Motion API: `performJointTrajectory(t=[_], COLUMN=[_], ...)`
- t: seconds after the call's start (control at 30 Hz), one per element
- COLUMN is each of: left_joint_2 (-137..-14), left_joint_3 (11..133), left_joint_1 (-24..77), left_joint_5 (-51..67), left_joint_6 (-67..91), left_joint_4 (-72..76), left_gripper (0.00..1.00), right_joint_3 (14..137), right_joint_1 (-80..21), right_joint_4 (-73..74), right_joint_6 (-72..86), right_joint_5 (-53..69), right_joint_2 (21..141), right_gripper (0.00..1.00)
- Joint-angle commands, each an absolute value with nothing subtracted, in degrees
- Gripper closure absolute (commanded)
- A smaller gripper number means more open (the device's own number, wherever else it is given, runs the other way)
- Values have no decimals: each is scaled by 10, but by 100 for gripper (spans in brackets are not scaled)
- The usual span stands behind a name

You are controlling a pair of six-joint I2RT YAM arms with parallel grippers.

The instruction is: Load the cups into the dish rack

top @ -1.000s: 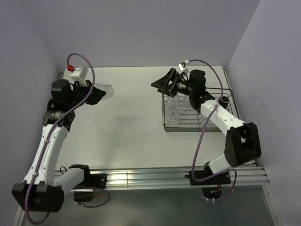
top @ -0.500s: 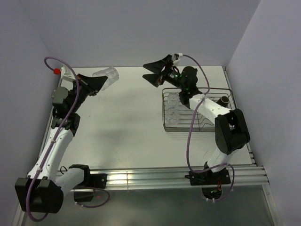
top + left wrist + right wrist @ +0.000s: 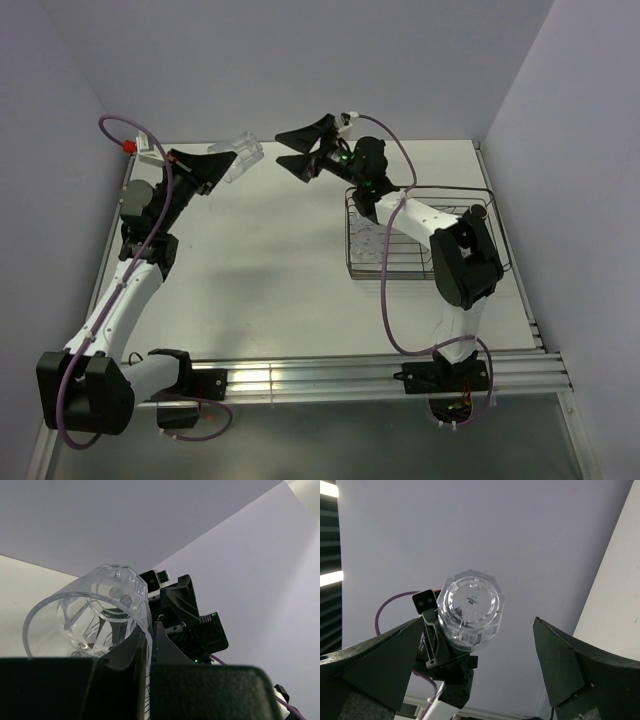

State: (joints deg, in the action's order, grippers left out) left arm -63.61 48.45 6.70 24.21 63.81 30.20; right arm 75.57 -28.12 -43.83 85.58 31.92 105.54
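Observation:
A clear faceted tumbler point(image 3: 238, 156) hangs in the air over the table's far left, my left gripper point(image 3: 218, 165) shut on its rim. In the left wrist view the cup point(image 3: 90, 612) lies tilted, its wall pinched between the left gripper's point(image 3: 149, 632) jaws. My right gripper point(image 3: 298, 148) stands wide open just right of the tumbler, facing it. The right wrist view shows the tumbler's base point(image 3: 470, 607) between and beyond the open fingers point(image 3: 377, 662). The dish rack point(image 3: 452, 268) sits at the right, with a dark brown mug point(image 3: 477, 212) in its far right corner and clear cups point(image 3: 366, 243) at its left end.
Purple walls close in the table at the back and on both sides. The right arm point(image 3: 425, 222) stretches over the rack. An aluminium rail point(image 3: 320, 375) runs along the near edge by the arm bases.
The left arm has lifted the tumbler up and towards the back. The right gripper has swung left, away from the rack and towards the tumbler, staying open.

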Motion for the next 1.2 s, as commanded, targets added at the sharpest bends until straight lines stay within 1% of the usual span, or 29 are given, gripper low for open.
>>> performJointTrajectory(t=[0.0, 0.27, 0.53, 1.17], left_joint_2=[-629, -627, -633, -627], left_joint_3=[512, 505, 501, 474], left_joint_1=[71, 76, 82, 97], left_joint_5=[254, 258, 266, 287], left_joint_6=[654, 652, 657, 652], left_joint_4=[366, 352, 362, 373], left_gripper=[100, 100, 100, 100], right_joint_3=[811, 816, 821, 827], right_joint_1=[-300, -320, -337, -337], right_joint_4=[-451, -479, -475, -476], right_joint_6=[838, 825, 819, 810], right_joint_5=[303, 311, 313, 320], right_joint_2=[1067, 1078, 1088, 1092], right_gripper=[0, 0, 0, 0])
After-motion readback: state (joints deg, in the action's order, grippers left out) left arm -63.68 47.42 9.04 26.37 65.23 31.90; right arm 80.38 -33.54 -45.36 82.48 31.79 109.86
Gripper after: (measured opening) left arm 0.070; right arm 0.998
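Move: The cup, pinched by its rim in the left fingers, lies about 9 cm to the left of the open right gripper, roughly 1 cm back and 3 cm higher, base towards it. From the left hand, that right gripper is some 11 cm right, 4 cm ahead and 3 cm lower. The dish rack's middle is about 28 cm right of the right hand, 5 cm back and 30 cm below. Right hand, fingers wide open, reaches about 5 cm left around the cup's base; left eases the cup right. ##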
